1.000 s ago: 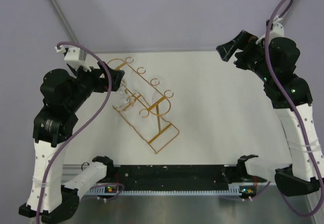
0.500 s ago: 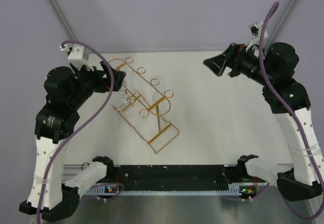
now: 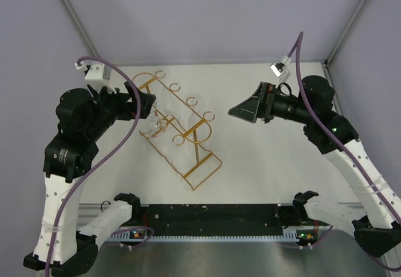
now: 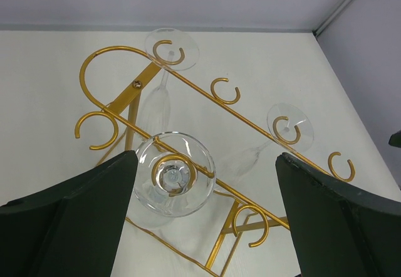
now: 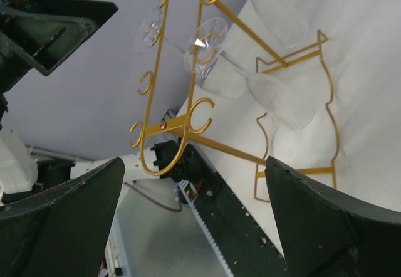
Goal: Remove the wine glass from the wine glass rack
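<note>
The gold wire wine glass rack [image 3: 198,125] stands on the white table, left of centre. Three clear wine glasses hang upside down from its rails. In the left wrist view the rack [image 4: 135,98] fills the frame and the nearest wine glass [image 4: 175,192] hangs by its round foot between my fingers, nearer the left one. My left gripper [image 3: 145,101] is open and empty at the rack's left end, just above that glass [image 3: 155,124]. My right gripper [image 3: 241,111] is open and empty, in the air to the right of the rack. The right wrist view shows the rack [image 5: 164,126] and a glass [image 5: 276,98].
Two other glasses hang farther along the rails [image 4: 172,48] [image 4: 289,123]. A black bar [image 3: 213,217] runs along the table's near edge between the arm bases. Grey walls close in the back and sides.
My right arm has swung left and down from the back right corner towards the rack. My left gripper has stayed by the rack's left end. The glasses have not moved.
</note>
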Robot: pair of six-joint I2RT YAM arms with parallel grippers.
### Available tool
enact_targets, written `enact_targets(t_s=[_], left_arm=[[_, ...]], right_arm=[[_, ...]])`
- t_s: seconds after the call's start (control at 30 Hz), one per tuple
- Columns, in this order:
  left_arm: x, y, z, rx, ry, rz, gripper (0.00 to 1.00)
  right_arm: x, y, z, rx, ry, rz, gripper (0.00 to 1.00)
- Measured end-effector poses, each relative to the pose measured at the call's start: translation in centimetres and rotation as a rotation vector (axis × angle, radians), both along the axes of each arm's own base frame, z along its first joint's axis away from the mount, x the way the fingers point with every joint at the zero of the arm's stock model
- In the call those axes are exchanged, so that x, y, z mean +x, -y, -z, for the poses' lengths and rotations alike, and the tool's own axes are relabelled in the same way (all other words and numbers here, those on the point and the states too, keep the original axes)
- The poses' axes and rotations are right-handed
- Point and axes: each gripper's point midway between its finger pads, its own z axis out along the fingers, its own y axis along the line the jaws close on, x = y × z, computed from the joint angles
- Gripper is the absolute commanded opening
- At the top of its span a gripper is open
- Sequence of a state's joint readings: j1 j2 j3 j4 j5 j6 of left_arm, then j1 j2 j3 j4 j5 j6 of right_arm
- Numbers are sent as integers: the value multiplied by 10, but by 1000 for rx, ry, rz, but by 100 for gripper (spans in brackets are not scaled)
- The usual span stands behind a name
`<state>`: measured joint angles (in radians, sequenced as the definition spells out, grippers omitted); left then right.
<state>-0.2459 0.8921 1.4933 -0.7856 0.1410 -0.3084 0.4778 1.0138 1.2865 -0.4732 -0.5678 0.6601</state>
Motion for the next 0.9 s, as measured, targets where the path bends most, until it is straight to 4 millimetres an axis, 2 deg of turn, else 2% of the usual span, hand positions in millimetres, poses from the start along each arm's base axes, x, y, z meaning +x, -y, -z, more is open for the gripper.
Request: enact_targets(t_s=[0.2,0.5,0.77,0.9], left_arm=[[1,0,6,1,-17,-1,98],[-5,0,3,-4,-1,3,98],[-7,-1,2,-5,3,3,98],[-6,-1,3,-4,2,3,98]], right_arm=[[-19,-28,13,69,-109,-75,91],[-18,-47,34,175,-250,-65,84],[-27,-71,30,248,-303,-119,76],[-32,-76,28,260,-316,-136,69]])
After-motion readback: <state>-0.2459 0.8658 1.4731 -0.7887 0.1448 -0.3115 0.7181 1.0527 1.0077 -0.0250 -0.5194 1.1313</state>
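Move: The wine glass on the rack's right rail hangs about 14 cm to the right hand's left, 4 cm ahead and 9 cm lower. The empty end hook of that rail is roughly 9 cm left, 1 cm back and 3 cm below. The other wine glass, on the left rail, hangs some 28 cm left, 2 cm ahead and 10 cm lower. From the left hand the right-rail glass lies about 15 cm right, 3 cm ahead, 12 cm down. Right hand sweeps about 8 cm left, slightly back and down, towards the right-rail glass, rolling 25 degrees, fingers partly closing. ##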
